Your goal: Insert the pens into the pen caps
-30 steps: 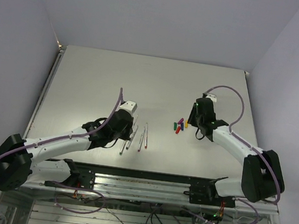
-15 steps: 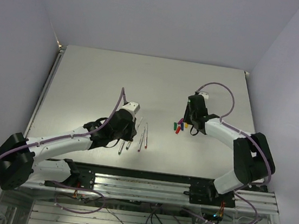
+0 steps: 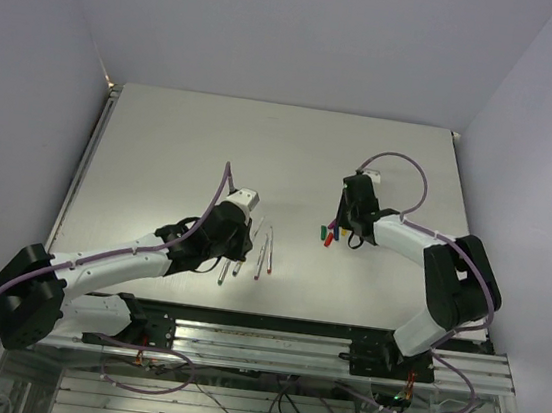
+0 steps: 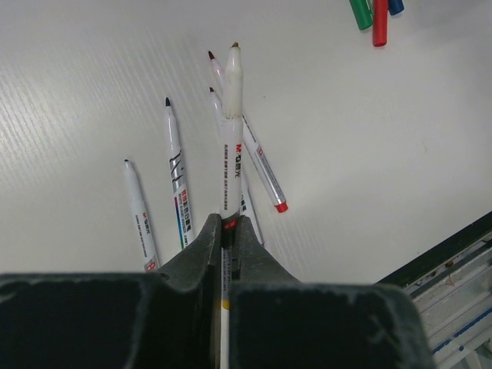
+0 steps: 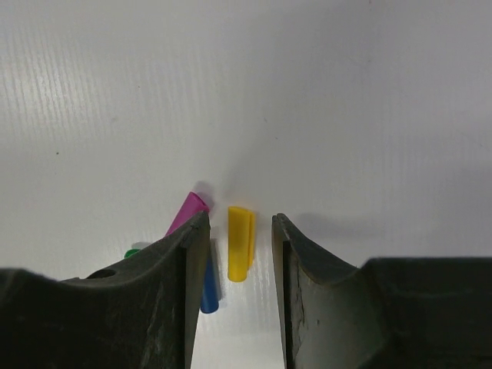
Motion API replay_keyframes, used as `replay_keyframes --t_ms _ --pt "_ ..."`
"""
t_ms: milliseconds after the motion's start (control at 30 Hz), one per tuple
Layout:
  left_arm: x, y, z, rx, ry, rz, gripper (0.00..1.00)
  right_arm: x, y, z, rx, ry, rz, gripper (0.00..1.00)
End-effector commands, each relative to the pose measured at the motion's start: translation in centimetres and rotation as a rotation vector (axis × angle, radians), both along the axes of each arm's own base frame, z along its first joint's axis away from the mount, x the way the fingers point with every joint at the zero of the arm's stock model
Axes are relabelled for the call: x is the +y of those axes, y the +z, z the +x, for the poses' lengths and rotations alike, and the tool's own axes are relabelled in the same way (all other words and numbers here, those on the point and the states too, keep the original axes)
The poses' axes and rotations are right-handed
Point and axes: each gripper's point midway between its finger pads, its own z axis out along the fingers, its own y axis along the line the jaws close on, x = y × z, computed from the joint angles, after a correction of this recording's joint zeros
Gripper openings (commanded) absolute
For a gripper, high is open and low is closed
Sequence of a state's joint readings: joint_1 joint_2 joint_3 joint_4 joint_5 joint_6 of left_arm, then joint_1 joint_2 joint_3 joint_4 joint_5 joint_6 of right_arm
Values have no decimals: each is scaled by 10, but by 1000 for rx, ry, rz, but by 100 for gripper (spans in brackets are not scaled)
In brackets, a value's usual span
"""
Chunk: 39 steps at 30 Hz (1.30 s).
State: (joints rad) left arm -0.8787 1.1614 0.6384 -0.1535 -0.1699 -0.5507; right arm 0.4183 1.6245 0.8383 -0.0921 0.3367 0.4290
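My left gripper (image 4: 225,223) is shut on a whitish pen (image 4: 232,123) that sticks out ahead of the jaws, tip forward, above the table. Several other pens (image 4: 175,181) lie side by side under it; from above they (image 3: 264,250) show just right of the left gripper (image 3: 239,230). The pen caps sit in a small cluster (image 3: 329,234). My right gripper (image 5: 240,220) is open and low over the table, with the yellow cap (image 5: 240,242) lying between its fingers. A purple cap (image 5: 187,212), a blue cap (image 5: 208,290) and a green cap (image 5: 132,252) lie partly hidden behind the left finger.
A red cap (image 4: 379,21), a green cap (image 4: 360,14) and a blue cap (image 4: 395,6) show at the top right of the left wrist view. The table's near edge with its black rail (image 4: 450,246) runs close in front of the pens. White table (image 3: 183,145) stretches left and back.
The right arm has swung left and its gripper has come down over the cap cluster. The left gripper has shifted slightly, still holding its pen.
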Motion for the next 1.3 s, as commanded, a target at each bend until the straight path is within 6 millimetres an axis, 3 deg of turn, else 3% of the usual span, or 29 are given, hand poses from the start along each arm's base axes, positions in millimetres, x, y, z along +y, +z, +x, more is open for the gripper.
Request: replay_keyframes --t_ms 0,400,933,1067,1200,1267 --pt "-3 -3 -3 6 -11 -11 7 7 3 11 -28 3 0 38" --pt "0 -5 -3 10 -2 -1 7 2 -13 5 5 -20 -21 37" --pt "5 -9 -4 18 15 15 7 -6 -39 -21 87 -64 -11 29" --pt "5 -10 -4 20 15 13 7 -8 -44 -25 103 -73 -17 20" --pt "4 -11 -4 22 12 14 7 -13 -50 -29 142 -83 -49 0" --pt "3 -12 -4 22 11 12 7 -13 -48 -29 147 -85 -55 0"
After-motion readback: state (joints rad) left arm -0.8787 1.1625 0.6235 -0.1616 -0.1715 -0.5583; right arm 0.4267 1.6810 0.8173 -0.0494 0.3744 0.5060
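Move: The yellow pen cap lies on the table almost straight below the right hand's open fingers, about 2 cm down. At that same height the purple cap is some 3 cm left and 1 cm ahead, the blue cap 2 cm left and 2 cm back, and the red cap about 4 cm left and 4 cm back. From the left hand, which still holds a pen, the yellow cap is roughly 12 cm ahead, 26 cm right and 9 cm below. Lower the right gripper straight down about 2 cm, one open finger on either side of the yellow cap, the left one going down between it and the purple and blue caps. Once down, stay in place and close the fingers from a bit over a third open until they pinch the yellow cap by its sides. ##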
